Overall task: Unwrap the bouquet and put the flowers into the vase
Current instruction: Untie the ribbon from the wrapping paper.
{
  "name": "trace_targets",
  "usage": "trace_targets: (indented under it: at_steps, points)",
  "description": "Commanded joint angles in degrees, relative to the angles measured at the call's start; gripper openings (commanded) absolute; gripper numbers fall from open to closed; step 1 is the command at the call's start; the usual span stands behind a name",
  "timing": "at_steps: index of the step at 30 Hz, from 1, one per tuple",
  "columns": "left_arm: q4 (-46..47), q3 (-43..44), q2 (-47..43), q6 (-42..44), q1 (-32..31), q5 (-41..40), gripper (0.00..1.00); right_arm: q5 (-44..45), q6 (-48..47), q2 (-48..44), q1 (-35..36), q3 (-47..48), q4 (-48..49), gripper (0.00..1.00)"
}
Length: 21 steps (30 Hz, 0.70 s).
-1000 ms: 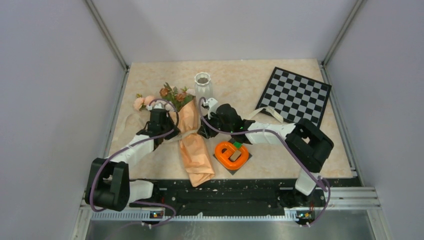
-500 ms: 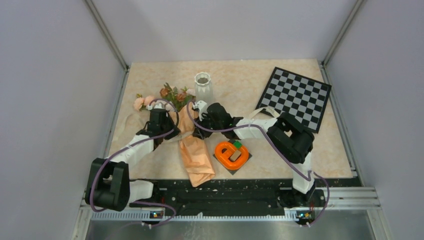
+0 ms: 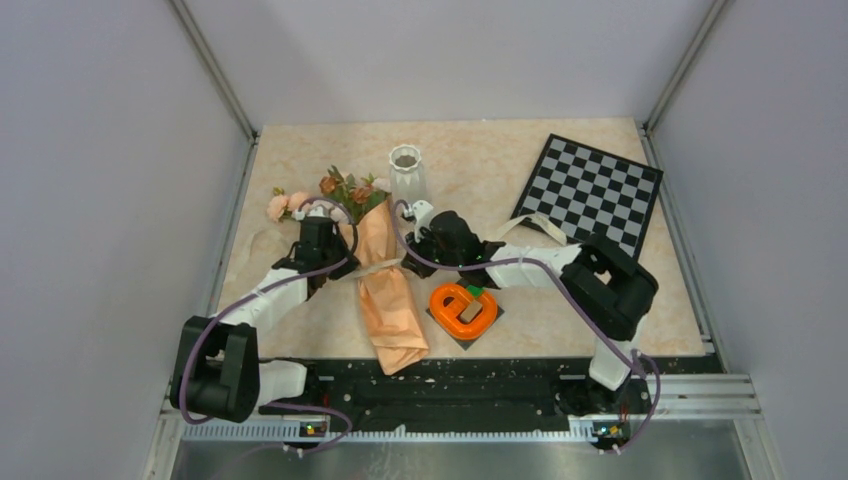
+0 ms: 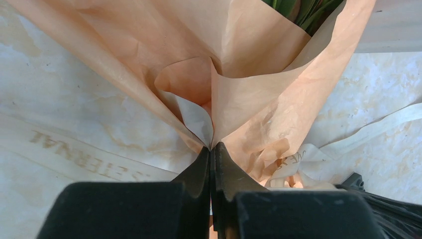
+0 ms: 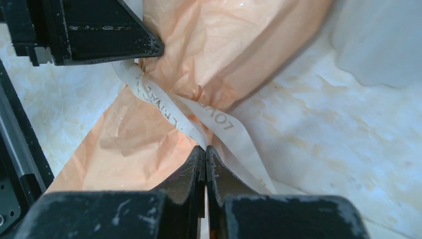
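The bouquet, peach kraft paper cinched with a cream ribbon, lies lengthwise in the middle of the table. Its flowers, peach, pink and rust, stick out at the far end, and green stems show inside the paper. My left gripper is shut on a fold of the paper's edge on the bouquet's left side. My right gripper is shut on a lettered ribbon tail at the bouquet's right side. The white ribbed vase stands upright just beyond the bouquet.
An orange plastic ring on a dark square mat lies right of the bouquet, under my right forearm. A chessboard sits at the back right. A loose ribbon tail trails toward it. Metal frame rails edge both sides.
My right gripper has reached in to the bouquet, shut on the ribbon tail, then drawn back slightly to the right. The left gripper has kept its hold on the paper.
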Motion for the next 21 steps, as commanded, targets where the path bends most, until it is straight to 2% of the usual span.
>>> trace_targets:
  at_steps: [1,7,10,12,14,16,18,21]
  points:
    - [-1.36,1.39,-0.28,1.31,0.35,-1.32,0.00,7.67,3.35,-8.78,-0.21,-4.78,4.87,0.02]
    - [-1.94,1.79,-1.14,3.12,0.43,-1.32,0.00,10.73,7.67,-8.52,-0.71,-8.58,5.18,0.00]
    - [-3.58,2.70,-2.35,4.39,0.43,-2.97,0.07,10.76,10.26,-7.96,-0.71,-9.69,5.78,0.00]
    - [-4.81,3.41,-3.32,5.43,0.44,-3.18,0.21,10.76,11.67,-7.77,-0.75,-10.14,6.68,0.00]
    - [-6.00,4.39,-4.65,6.13,0.44,-3.52,0.54,10.60,12.51,-7.59,-0.72,-9.93,7.05,0.00]
    - [-7.23,5.28,-6.31,6.99,0.36,-3.85,0.79,10.18,12.79,-7.44,-0.77,-9.59,7.21,0.00]
    - [-8.55,6.18,-7.93,7.72,0.35,-3.83,0.88,9.99,12.85,-7.29,-0.70,-9.12,7.00,0.00]
    - [-9.89,6.62,-11.01,8.15,0.27,-2.53,0.93,9.65,13.08,-7.07,-0.74,-8.62,6.95,0.00]
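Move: Close beside the paper's waist, the left fingers hold the ribbon, whose crossing lies about 4 cm to that hand's right, level ahead and 1 cm lower. From the right hand, which pinches the ribbon's other side, this crossing is some 7 cm left, level ahead and 3 cm lower; the vase stands about 12 cm ahead and 1 cm right, its middle 6 cm higher, and the orange tray 9 cm back, 15 cm right and 5 cm lower. Drawing the pinched ribbon about 4 cm to the right, away from the paper's waist, the right hand arches up a couple of centimetres and sinks back, turning some 15 degrees clockwise with its fingers kept shut. Left stays put at first, then opens wide, lets go beside the waist, and lifts nearly 4 cm, easing slightly left. ##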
